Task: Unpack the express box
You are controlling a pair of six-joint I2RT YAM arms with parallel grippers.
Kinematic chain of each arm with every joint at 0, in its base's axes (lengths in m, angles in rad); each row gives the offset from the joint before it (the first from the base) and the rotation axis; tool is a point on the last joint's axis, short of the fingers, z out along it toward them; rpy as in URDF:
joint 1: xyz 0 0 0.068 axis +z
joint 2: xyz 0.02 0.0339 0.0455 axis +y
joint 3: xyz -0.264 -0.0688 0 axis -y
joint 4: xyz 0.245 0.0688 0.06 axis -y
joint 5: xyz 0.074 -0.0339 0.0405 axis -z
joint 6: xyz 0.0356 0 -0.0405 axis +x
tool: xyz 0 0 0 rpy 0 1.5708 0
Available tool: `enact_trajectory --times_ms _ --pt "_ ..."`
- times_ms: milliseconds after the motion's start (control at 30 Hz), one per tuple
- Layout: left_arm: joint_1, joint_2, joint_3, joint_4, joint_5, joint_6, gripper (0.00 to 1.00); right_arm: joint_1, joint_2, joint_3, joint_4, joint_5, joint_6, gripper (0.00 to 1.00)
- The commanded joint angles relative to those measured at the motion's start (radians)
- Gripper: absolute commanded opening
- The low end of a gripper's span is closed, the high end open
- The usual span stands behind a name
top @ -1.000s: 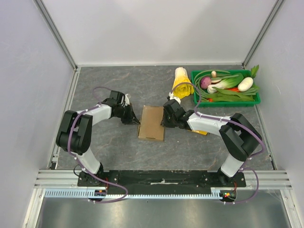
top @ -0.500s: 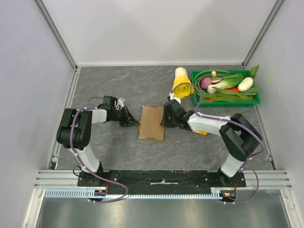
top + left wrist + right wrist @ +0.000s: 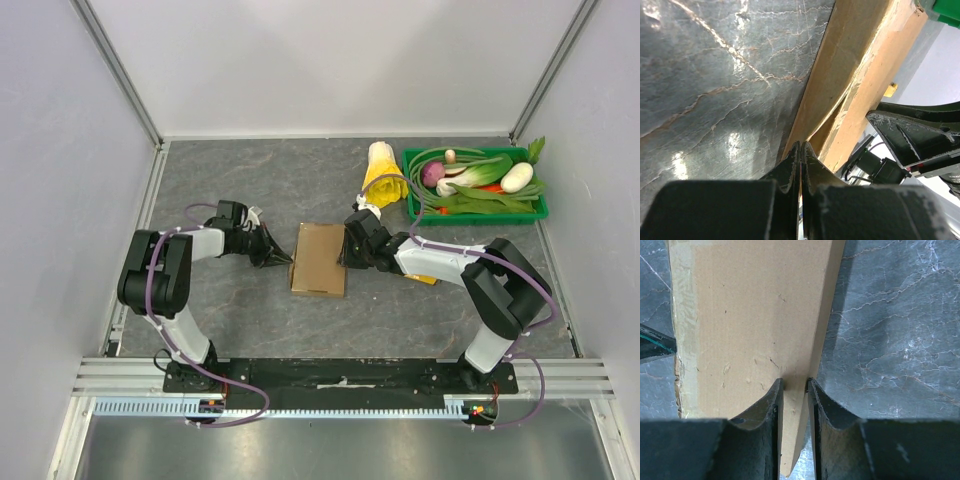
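Observation:
The express box is a flat brown cardboard mailer lying in the middle of the table. My left gripper is shut on the edge of the box's side flap, its tips at the box's left edge. In the left wrist view those tips meet just below the express box, where a flap seam gapes slightly. My right gripper is shut on the box's right edge. In the right wrist view its gripper has one finger on top of the express box and the other under the edge.
A green tray full of vegetables stands at the back right. A yellow and cream bundle lies just left of it. A small yellow item shows under the right forearm. Grey walls close in three sides.
Over the last second the left wrist dropped and swung a little to the left, with its tips staying at the box's left edge. The right gripper and the box stayed put.

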Motion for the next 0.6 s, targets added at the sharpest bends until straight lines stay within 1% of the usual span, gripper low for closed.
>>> enact_trajectory --times_ms 0,167,333,367,433,467,533,567 --pt "0.013 -0.004 -0.01 -0.098 -0.172 -0.006 0.02 -0.011 0.046 -0.042 -0.177 0.067 -0.016 0.3" --pt "0.011 -0.055 -0.004 -0.141 -0.235 0.009 0.02 -0.012 0.048 -0.043 -0.186 0.072 -0.024 0.3" --pt "-0.001 -0.064 0.008 -0.136 -0.216 0.043 0.02 -0.014 0.041 -0.035 -0.183 0.067 -0.03 0.3" --pt "-0.012 -0.076 0.011 -0.135 -0.226 0.047 0.03 -0.012 0.038 -0.029 -0.182 0.069 -0.031 0.3" --pt "-0.018 -0.109 0.028 -0.142 -0.244 0.064 0.11 -0.014 0.029 -0.025 -0.185 0.07 -0.036 0.31" --pt "-0.019 -0.118 0.034 -0.152 -0.247 0.07 0.17 -0.012 0.026 -0.019 -0.185 0.07 -0.039 0.32" --pt "-0.018 -0.147 0.049 -0.164 -0.261 0.087 0.24 -0.012 0.02 -0.011 -0.185 0.069 -0.044 0.34" --pt "-0.019 -0.155 0.054 -0.165 -0.259 0.093 0.3 -0.012 0.018 -0.008 -0.185 0.069 -0.045 0.35"
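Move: The left hand's shut fingertips are already in the slit along the express box's left side, right at the side flap, whose middle is about 1 cm ahead and 1 cm lower. The box's middle is level with the hand fore and aft, some 5 cm to its right and 1 cm below; the yellow-wrapped cabbage stands about 17 cm ahead and 18 cm right. From the right hand, the flap lies about 10 cm left, 1 cm ahead and 2 cm lower. Leftward and down, the left hand levers the side flap outward from the box with its shut fingertips, going about 2 cm left and 1.5 cm down as the fingers steepen by some 10 degrees. It then rises about 1 cm and begins to open the fingers at the flap. The right hand stays put, its slightly parted fingers still astride the box's right edge. ##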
